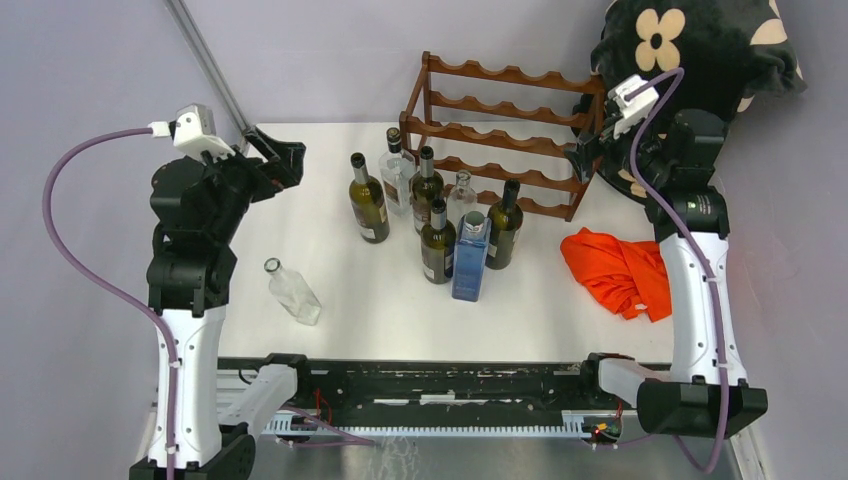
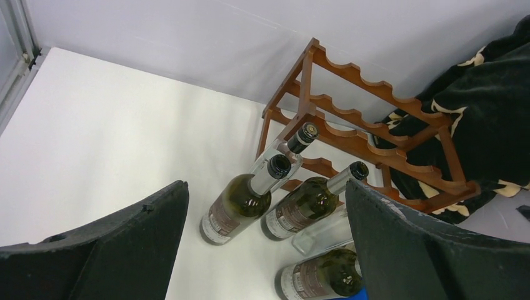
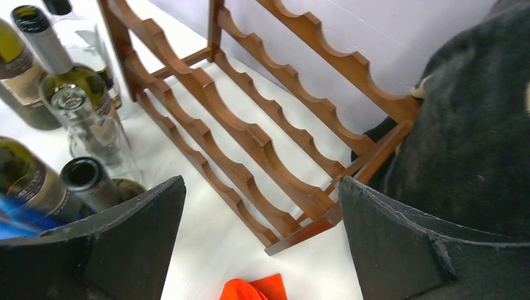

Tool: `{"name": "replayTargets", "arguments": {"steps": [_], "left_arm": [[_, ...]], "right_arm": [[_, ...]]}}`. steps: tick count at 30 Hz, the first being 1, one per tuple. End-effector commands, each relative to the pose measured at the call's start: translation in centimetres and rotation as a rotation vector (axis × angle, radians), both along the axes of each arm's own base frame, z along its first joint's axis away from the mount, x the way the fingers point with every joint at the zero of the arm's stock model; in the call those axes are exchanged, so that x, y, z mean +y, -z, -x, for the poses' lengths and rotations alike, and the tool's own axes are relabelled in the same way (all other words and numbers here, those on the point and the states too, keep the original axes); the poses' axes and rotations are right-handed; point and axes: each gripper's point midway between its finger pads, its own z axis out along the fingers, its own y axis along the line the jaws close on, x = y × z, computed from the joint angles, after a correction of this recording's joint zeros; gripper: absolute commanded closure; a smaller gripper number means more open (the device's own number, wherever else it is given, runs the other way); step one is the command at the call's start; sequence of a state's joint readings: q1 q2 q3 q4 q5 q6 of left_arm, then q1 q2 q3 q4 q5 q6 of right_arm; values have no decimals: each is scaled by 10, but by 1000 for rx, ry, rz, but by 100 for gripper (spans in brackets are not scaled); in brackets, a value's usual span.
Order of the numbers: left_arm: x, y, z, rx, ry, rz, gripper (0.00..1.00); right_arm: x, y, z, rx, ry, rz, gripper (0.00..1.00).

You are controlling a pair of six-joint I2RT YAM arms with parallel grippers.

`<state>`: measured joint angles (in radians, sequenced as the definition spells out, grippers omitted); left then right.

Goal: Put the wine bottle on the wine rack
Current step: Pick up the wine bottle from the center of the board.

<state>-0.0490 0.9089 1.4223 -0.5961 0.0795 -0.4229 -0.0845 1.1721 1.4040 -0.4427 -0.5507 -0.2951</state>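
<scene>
The reddish-brown wine rack [image 1: 500, 130] stands at the back of the white table, its scalloped rails holding nothing that I can see. Several dark green wine bottles stand upright in front of it, among them one at the left [image 1: 368, 200] and one nearer the front [image 1: 438, 245]. My left gripper [image 1: 275, 160] hangs open, high at the table's back left, apart from the bottles; its wrist view looks down on a wine bottle [image 2: 240, 203] and the rack [image 2: 375, 125]. My right gripper [image 1: 590, 150] is open beside the rack's right end [image 3: 250, 131]. Neither gripper holds anything.
Two clear glass bottles [image 1: 396, 170] stand among the green ones, and another clear bottle [image 1: 293, 290] stands upright at the front left. A blue glass bottle [image 1: 470, 258] stands in front of the group. An orange cloth [image 1: 620, 272] lies right. Black floral fabric [image 1: 700, 50] sits behind the rack.
</scene>
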Motion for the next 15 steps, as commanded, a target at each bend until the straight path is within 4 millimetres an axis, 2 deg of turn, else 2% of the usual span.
{"name": "replayTargets", "arguments": {"steps": [1,10,15], "left_arm": [[-3,-16,9,-56,7,86,0],[-10,-18,19,-59,47,121,0],[-16,-27,11,-79,76,160,1]], "right_arm": [[16,-12,21,-104,-120,41,2],[26,3,46,-156,-188,70,2],[30,2,54,-178,-221,85,2]]}}
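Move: The wine bottle I'm after, the rightmost of the cluster, stands about 13 cm left of my right hand and 6 cm back, its middle some 23 cm lower. The blue bottle is about 21 cm left and 13 back, the small clear bottle 21 left and 3 ahead, and the wine rack's middle 12 left and 15 ahead, all lower. From my left hand that wine bottle lies roughly 41 cm right, 2 ahead and 29 lower. I draw my open right hand back from in front of the rack, about 5 cm, slipping left and sinking a little, towards the rightmost wine bottle while the wrist swings some 10 degrees counter-clockwise. I touch nothing with it. My left hand, also open, eases back a centimetre or two, well above the board. ##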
